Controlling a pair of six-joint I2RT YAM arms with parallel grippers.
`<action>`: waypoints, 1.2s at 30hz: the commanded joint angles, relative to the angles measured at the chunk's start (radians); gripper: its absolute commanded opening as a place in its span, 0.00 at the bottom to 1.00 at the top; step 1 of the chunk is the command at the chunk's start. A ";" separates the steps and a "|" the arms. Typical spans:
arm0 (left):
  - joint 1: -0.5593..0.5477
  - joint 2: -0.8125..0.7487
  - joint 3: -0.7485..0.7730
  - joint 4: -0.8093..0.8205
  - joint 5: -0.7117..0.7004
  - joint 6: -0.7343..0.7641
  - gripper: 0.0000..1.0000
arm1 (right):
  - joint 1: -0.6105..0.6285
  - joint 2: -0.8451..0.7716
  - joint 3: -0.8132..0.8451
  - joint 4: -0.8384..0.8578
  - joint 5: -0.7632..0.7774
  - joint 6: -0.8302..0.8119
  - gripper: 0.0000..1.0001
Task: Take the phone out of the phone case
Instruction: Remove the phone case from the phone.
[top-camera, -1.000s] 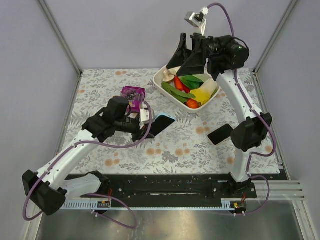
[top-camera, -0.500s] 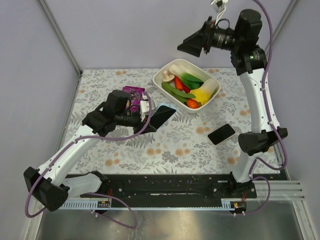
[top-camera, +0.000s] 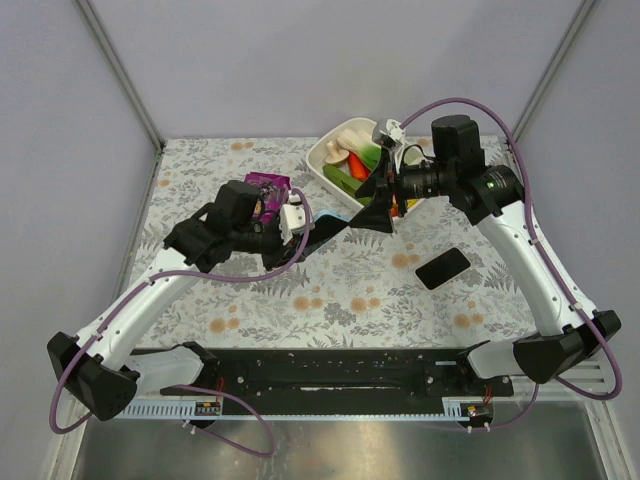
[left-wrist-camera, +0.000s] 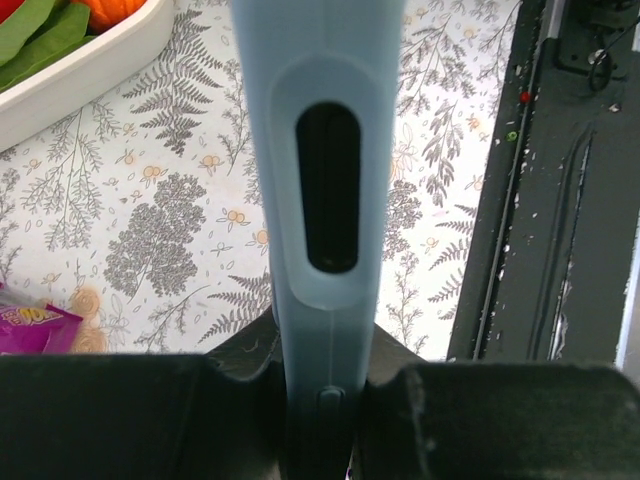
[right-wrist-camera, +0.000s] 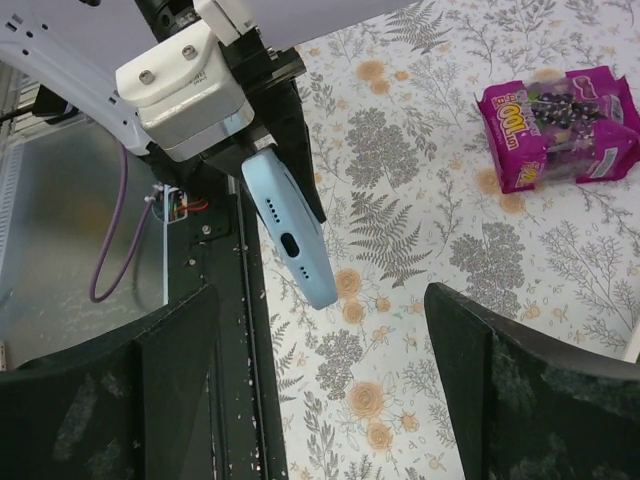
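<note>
My left gripper (top-camera: 306, 230) is shut on a light blue phone case (top-camera: 328, 224) and holds it off the table, left of centre. The case's flat side looks dark, like the phone's screen inside the rim. The left wrist view shows the case (left-wrist-camera: 320, 150) edge-on between the jaws of the left gripper (left-wrist-camera: 320, 400), a dark slot in its edge. My right gripper (top-camera: 372, 205) is open just right of the case and faces its free end. In the right wrist view the case (right-wrist-camera: 292, 245) ends between the spread jaws of the right gripper (right-wrist-camera: 320, 340), apart from both.
A white bowl (top-camera: 322, 158) of vegetables stands behind the right gripper. A purple snack packet (top-camera: 268, 187) lies behind the left gripper. A separate black phone (top-camera: 442, 268) lies flat on the table at the right. The black base rail (top-camera: 330, 370) runs along the near edge.
My right arm rose high above the bowl, then swung down and left until its open gripper faced the case. The left gripper shifted the case slightly towards the bowl.
</note>
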 joint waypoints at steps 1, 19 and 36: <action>-0.038 -0.002 0.029 0.053 -0.068 0.049 0.00 | 0.036 -0.029 -0.050 0.049 0.019 -0.036 0.91; -0.114 0.014 0.004 0.053 -0.142 0.061 0.00 | 0.124 0.040 -0.057 0.103 -0.037 0.038 0.52; -0.184 -0.016 -0.051 0.091 -0.301 0.118 0.00 | 0.130 0.095 -0.043 0.114 -0.088 0.151 0.02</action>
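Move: The cased phone, held up by the left hand, has its middle some 8 cm left of the right hand, 6 cm back and 7 cm lower. From the left hand that middle is about 5 cm right, 3 cm ahead and 5 cm above. On the table, about 30 cm below the right hand, the vegetable basket lies roughly 19 cm ahead and 6 cm right, the purple grape bag 23 cm left and 11 cm ahead. The free end of the phone in its pale blue case is met by the wide-open right gripper, which travels about 6 cm left, back and down to it, turning a little counter-clockwise, and closes until its fingers pinch that end. Meanwhile the left hand keeps its grip on the other end, sinks some 3 cm and tips its fingers slightly further down. ##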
